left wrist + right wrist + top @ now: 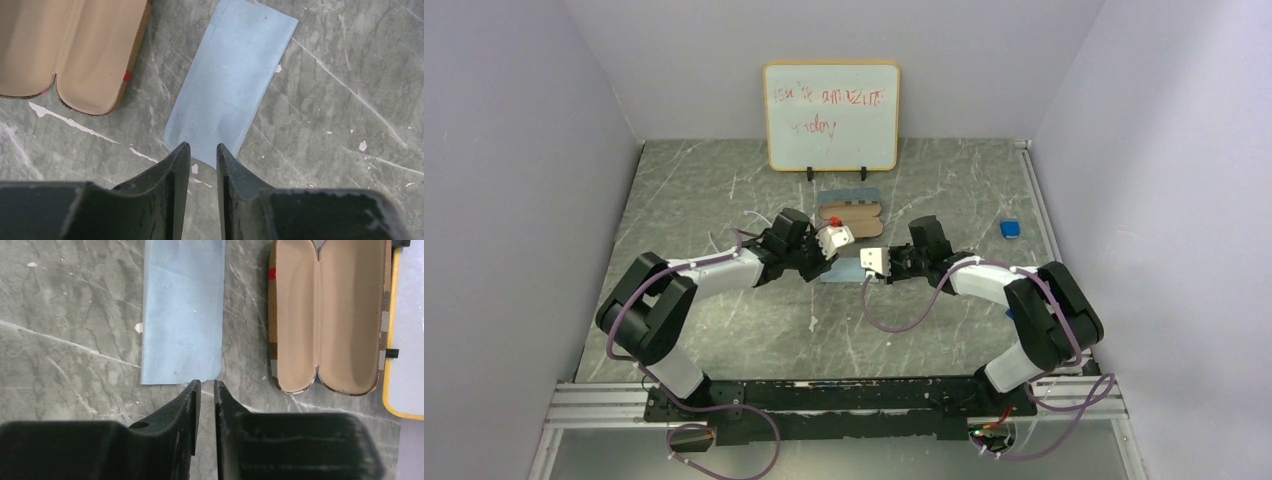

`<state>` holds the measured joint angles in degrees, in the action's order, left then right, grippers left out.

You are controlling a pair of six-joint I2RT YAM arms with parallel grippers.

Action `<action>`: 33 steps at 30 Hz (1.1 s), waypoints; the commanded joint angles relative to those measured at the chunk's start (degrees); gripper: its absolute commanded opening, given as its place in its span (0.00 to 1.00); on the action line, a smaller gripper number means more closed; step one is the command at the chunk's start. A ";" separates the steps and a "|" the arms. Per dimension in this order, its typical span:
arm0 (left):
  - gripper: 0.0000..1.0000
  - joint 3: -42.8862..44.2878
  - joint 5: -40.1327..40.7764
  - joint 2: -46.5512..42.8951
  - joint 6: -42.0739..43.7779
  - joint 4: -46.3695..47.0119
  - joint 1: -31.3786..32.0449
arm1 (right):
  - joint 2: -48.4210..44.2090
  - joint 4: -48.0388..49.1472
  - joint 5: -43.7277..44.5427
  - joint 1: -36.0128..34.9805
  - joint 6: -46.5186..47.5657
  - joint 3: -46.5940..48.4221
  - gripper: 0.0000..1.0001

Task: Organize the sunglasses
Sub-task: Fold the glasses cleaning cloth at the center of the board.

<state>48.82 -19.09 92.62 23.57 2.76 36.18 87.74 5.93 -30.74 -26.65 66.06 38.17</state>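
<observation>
The sunglasses show only in part, in the top view, behind my left arm. A light-blue cloth (232, 80) (182, 310), folded into a long strip, lies flat on the marble table (724, 200). Beside it a plaid case (327, 315) (70, 50) (851, 211) lies open, its tan lining bare. My left gripper (203, 146) hovers at one short end of the cloth, jaws a little apart with nothing between them. At the opposite end my right gripper (207, 382) stands just off the cloth's corner, jaws parted by a narrow gap and also empty. In the top view both wrists meet over the cloth (844, 272).
A whiteboard (831, 116) on a stand sits at the back, right behind the case. A small blue object (1010, 229) lies at the right, near the table's rail. Grey walls close in both sides.
</observation>
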 commanded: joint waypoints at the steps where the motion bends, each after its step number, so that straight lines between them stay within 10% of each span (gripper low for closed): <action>1: 0.32 -0.78 1.27 -2.62 -1.40 3.12 -0.24 | -0.09 7.01 2.19 0.20 -3.57 -1.79 0.25; 15: 0.31 -7.03 -2.01 -9.82 11.57 1.10 1.18 | -9.68 0.76 -6.92 1.65 13.40 -8.98 0.36; 33: 0.26 -19.45 20.99 -5.87 25.58 20.61 11.01 | -9.19 -0.14 -8.32 1.43 16.75 -10.23 0.36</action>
<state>30.26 -3.36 85.34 45.45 15.20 46.39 78.87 6.04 -36.49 -25.10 82.13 27.97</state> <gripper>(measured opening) 0.264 0.361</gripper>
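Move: The folded cleaning cloth lies flat, its middle about 6 cm to the left hand's right, 1 cm nearer the bases and some 5 cm below. From the right hand its middle is about 7 cm to the left, 2 cm back and 3 cm below. The open glasses case stands roughly 13 cm beyond the cloth's middle, level with it sideways; the white sunglasses lie about 19 cm left and 5 cm ahead of the left hand. From above the cloth's left end, the left hand lifts about a centimetre, swings back 5 cm over the cloth to its near side, drifting left, then sinks some 4 cm and eases a centimetre forward towards the near left corner, rolling its wrist roughly 30 degrees clockwise with the fingers still slightly open. The right hand opens its nearly shut fingers to about a third, rises a little, draws back some 4 cm and slightly right to the near side of the cloth's right end, and settles low again, its wrist turning a little counter-clockwise. ##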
